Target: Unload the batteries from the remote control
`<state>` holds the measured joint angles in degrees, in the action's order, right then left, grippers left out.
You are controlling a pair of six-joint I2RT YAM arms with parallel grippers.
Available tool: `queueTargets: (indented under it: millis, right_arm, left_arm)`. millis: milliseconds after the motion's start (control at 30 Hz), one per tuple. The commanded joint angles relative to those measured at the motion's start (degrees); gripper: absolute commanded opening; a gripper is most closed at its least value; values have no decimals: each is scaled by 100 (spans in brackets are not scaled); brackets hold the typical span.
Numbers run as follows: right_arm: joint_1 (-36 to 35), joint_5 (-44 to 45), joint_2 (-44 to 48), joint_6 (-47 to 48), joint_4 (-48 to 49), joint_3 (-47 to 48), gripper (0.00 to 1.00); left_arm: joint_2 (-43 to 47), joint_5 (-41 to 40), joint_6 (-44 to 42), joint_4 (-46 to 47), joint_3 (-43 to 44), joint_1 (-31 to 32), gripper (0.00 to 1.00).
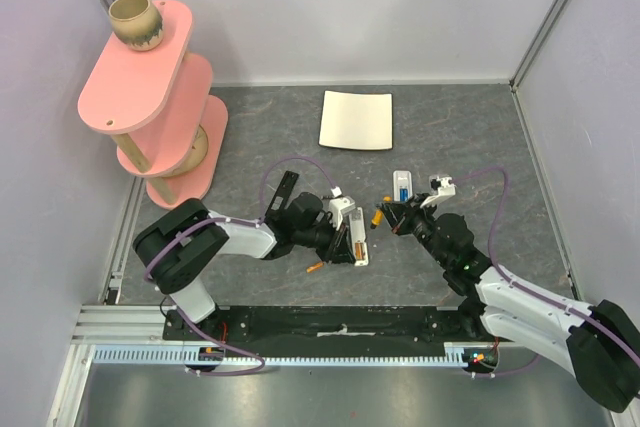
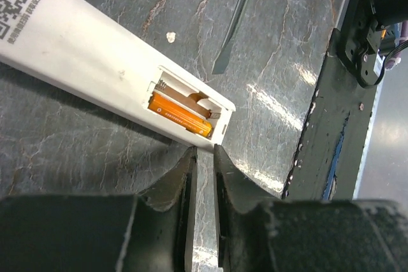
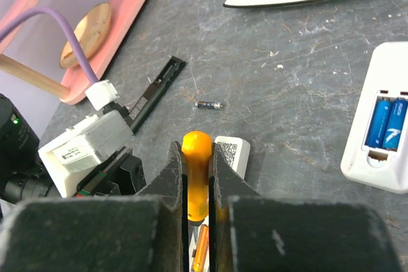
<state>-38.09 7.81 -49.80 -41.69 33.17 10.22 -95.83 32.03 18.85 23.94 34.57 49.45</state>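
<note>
The white remote control [image 2: 83, 49] lies with its battery bay open, and one orange battery [image 2: 182, 114] sits in it. My left gripper [image 2: 205, 150] is at the remote's near edge beside the bay, its jaws a narrow slit apart with only table between them. In the top view the remote [image 1: 356, 232] lies just right of the left gripper [image 1: 338, 237]. My right gripper [image 3: 194, 148] is shut on the orange handle of a screwdriver [image 3: 196, 157], whose dark blade [image 2: 228, 36] points at the table near the bay. A loose orange battery [image 1: 315, 267] lies by the left arm.
A second white remote [image 3: 382, 125] with blue cells lies to the right. A flat black bar [image 3: 156, 87] and a small dark cell [image 3: 209, 104] lie further back. A pink shelf [image 1: 150, 97] with a mug [image 1: 135, 22] stands far left, and a white sheet [image 1: 357, 119] lies at the back.
</note>
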Motion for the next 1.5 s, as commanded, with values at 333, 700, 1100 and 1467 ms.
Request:
queueTargets:
  millis: [333,700,1100,1467]
  right_arm:
    - [20,176,58,91,-91,103,0]
    - [38,414,533,196,-486,103,0]
    - [126,853,1376,460,-1453,288,0]
    - [170,1056,1719,495,-1770,296,0]
  left_arm:
    - [432,-703,171,-126,-47,161,51]
    - [566,-2816,1076,-742,217,987,91]
    - [-84,-2747,787,-619,884,566,97]
    - [-780,-1560,-276,-663,1703,618,95]
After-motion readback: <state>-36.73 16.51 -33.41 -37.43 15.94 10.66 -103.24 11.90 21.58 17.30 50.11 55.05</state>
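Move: The white remote's middle is about 6 cm ahead of the left hand and 1 cm to its right, a centimetre lower; that hand's fingertips are at the near end, by the battery slots. The loose orange battery lies some 8 cm left and 2 cm back of that hand; the blue-battery remote, 16 cm ahead and 12 cm right. For the right hand, holding the screwdriver, the white remote's middle is about 3 cm back, 5 cm left and 13 cm down. The white remote's near end is left as the left fingers open wide and lift 1 to 2 cm. Settling slightly lower, the left hand swings forward about 6 cm beside the remote, turning some 20 degrees counter-clockwise and then partly back, and finishes with 4–5 cm to the right, open fingers to either side of the remote's body. The right hand keeps the screwdriver and draws about 5 cm right, away from it. ##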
